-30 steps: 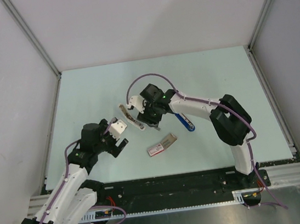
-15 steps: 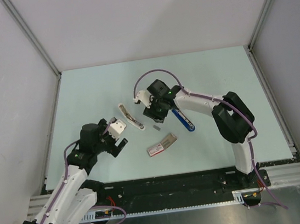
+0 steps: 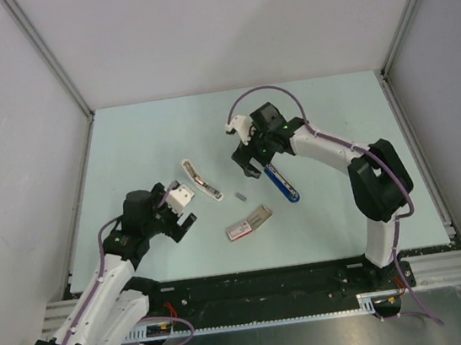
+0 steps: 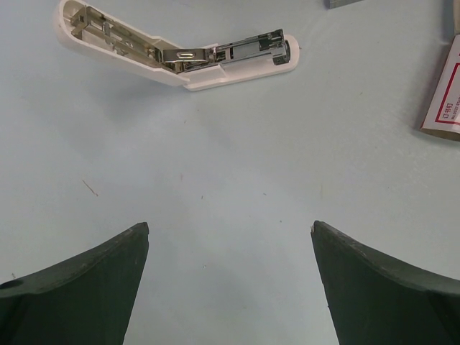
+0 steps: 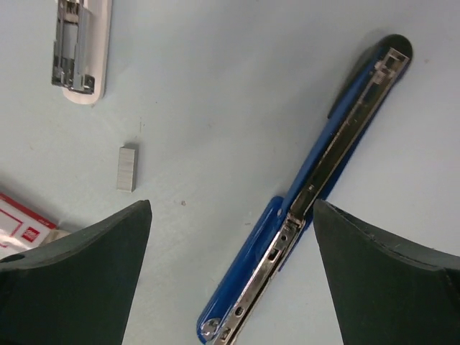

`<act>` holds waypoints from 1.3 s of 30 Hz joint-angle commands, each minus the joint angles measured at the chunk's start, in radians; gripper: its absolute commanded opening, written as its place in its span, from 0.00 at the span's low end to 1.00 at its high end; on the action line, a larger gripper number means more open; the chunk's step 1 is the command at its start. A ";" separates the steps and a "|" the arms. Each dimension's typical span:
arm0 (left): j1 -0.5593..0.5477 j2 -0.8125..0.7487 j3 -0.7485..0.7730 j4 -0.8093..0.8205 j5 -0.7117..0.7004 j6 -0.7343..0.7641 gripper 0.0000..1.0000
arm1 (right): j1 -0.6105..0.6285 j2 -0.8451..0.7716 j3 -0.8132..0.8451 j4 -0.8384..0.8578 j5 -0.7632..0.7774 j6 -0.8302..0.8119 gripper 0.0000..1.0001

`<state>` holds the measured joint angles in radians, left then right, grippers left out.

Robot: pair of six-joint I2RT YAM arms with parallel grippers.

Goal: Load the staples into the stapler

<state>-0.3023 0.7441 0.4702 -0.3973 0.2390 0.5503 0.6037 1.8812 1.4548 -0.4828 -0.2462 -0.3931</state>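
Observation:
The stapler (image 5: pixel 316 188) is blue and lies swung open flat on the table, its metal channel facing up; it also shows as the stapler (image 3: pixel 281 184) from above. A short silvery strip of staples (image 5: pixel 126 169) lies loose on the table to its left, the same staples (image 3: pixel 239 195) showing in the top view. My right gripper (image 5: pixel 231 207) hangs open above the blue stapler's hinge end, holding nothing, and appears as the right gripper (image 3: pixel 249 168) from above. My left gripper (image 4: pixel 230 226) is open and empty over bare table, seen from above as the left gripper (image 3: pixel 185 225).
A white stapler (image 4: pixel 180 54) lies opened, metal side up, between the two arms; it shows as the white stapler (image 3: pixel 202 180) in the top view. The pink-and-white staple box (image 3: pixel 248 223) with its grey tray slid out lies nearer the arm bases. Walls enclose the table.
My right gripper has drawn back and to the right, away from the white stapler, and its jaws have spread wide. The staple strip now lies bare on the table. The left arm has stayed still.

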 commanded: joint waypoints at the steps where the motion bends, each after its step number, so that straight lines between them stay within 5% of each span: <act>1: 0.005 0.002 0.023 0.028 -0.004 0.014 0.99 | -0.034 -0.107 -0.014 0.056 -0.103 0.099 0.99; 7: 0.004 0.014 0.020 0.032 -0.010 0.017 1.00 | -0.037 -0.243 -0.050 0.138 0.004 0.109 0.99; 12: -0.001 0.021 0.025 0.032 0.000 0.013 0.99 | -0.094 -0.335 -0.122 0.290 0.194 0.343 0.99; 17: -0.018 0.011 0.024 0.033 0.009 0.012 0.99 | -0.226 -0.283 -0.134 0.259 -0.183 0.392 0.99; 22: -0.020 0.010 0.016 0.033 -0.010 0.016 1.00 | -0.251 -0.257 -0.160 0.287 -0.193 0.427 0.99; 31: -0.020 0.017 0.007 0.043 -0.038 0.018 0.99 | -0.167 -0.239 -0.170 0.289 -0.120 0.399 0.99; 39: -0.016 -0.026 -0.009 0.043 -0.050 0.013 0.99 | 0.070 -0.126 -0.139 0.244 0.011 0.242 0.99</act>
<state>-0.3176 0.7589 0.4698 -0.3828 0.2016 0.5575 0.5518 1.6825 1.2724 -0.2237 -0.3267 -0.0578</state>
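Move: The staples lie roughly 8 cm back from the open right hand, 6 cm to its left and about 8 cm below. At the same table level, the blue stapler's middle is level with that hand and 4 cm to its right; the white stapler's middle is 2 cm back and 17 cm to the left; the staple box is 17 cm back and 4 cm left. From the left hand, the staples are about 5 cm ahead, 19 cm right and 8 cm lower. Upward first, the empty right hand climbs about 13 cm while swinging right and somewhat forward across above the blue stapler. It then turns back, sinking and sweeping left and back to finish almost over its starting spot, about 6 cm higher. The wrist ends with its left side raised some 20 degrees and turned slightly clockwise; the fingers stay wide open and touch nothing. ##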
